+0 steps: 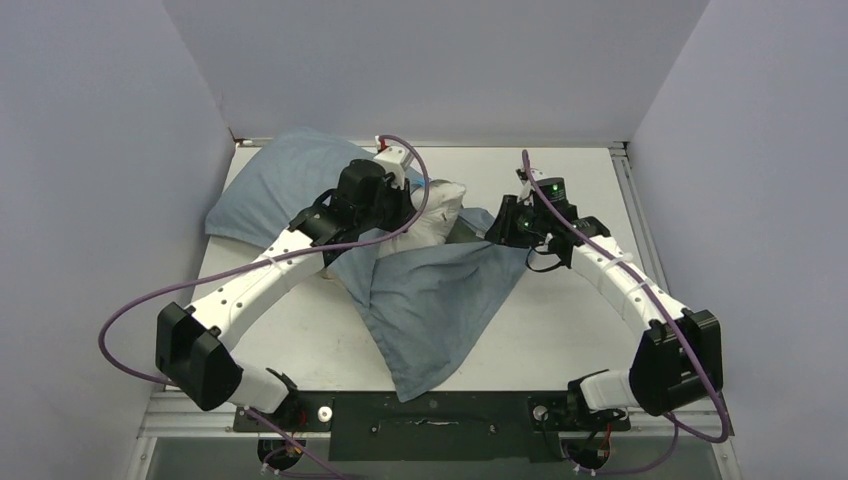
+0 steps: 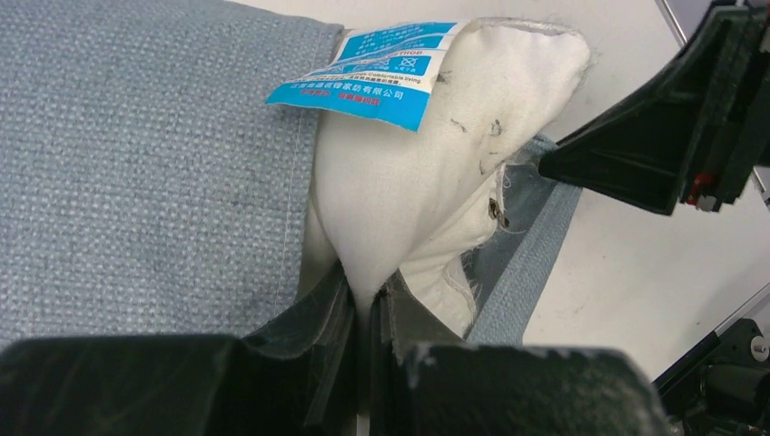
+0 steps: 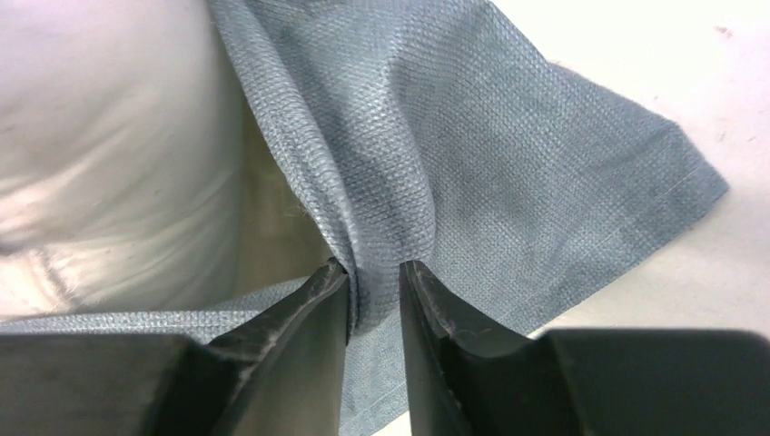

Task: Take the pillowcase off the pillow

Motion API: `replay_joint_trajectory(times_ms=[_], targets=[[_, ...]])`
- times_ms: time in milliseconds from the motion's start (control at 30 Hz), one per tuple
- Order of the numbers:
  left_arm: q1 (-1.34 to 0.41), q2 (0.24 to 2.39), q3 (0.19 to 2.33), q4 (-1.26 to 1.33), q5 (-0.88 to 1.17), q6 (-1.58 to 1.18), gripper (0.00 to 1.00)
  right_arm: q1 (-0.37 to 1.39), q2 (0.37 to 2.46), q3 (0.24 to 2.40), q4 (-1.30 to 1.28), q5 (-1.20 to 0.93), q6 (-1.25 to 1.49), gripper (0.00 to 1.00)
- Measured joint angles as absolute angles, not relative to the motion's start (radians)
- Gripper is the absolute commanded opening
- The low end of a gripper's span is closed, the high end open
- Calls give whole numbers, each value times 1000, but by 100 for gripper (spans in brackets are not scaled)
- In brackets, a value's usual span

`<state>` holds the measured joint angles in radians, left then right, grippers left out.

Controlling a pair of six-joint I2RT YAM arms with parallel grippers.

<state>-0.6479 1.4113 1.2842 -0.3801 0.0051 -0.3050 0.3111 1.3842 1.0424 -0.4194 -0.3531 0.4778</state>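
Note:
The blue-grey pillowcase lies crumpled from the back left to the front middle of the table. The white pillow pokes out of its open end at the middle. My left gripper is shut on a pinch of the pillow's white corner, just below its blue label; the pillowcase lies to the left of it. My right gripper is slightly open around a fold of the pillowcase's edge, with the pillow inside the opening to its left.
The white table is walled by grey panels at the back and both sides. Purple cables loop off both arms. The right gripper's black body hangs close to the right of the pillow corner.

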Motion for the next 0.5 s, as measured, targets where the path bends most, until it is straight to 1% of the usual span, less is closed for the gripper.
replay_joint_trajectory(times_ms=[100,167,333,500], targets=[[-644,1450,1325,-382,18,-307,0,342,1340,1042,-420,-312,432,48],[-642,1473,1349,-381,34,-311,0,377,1298,1043,-419,-288,405,55],[-634,1512,1377,-381,55,-314,0,501,1197,1034,-351,-270,365,63],[-633,1525,1377,-384,65,-314,0,631,1173,1026,-262,-254,350,65]])
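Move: The right hand has just begun to part on a bunched fold of the pillowcase. The near rim of the opening lies some 10 cm to its left, 2 cm back and 4 cm lower. The bare white pillow bulges 10 cm left and 4 cm ahead, the case's far fold 3 cm ahead and 2 cm left. From the left hand, still pinching pillow, that rim lies 5 cm right, 4 cm back, roughly 12 cm down. The right fingers come free of the bunched case fold and spread wide as the hand lifts about 9 cm and swings left and back, over the near rim and closer to the left gripper, its tips tilting up some 25 degrees and turning counter-clockwise. The left hand keeps its pinch on the white pillow, easing a couple of centimetres forward and right. ##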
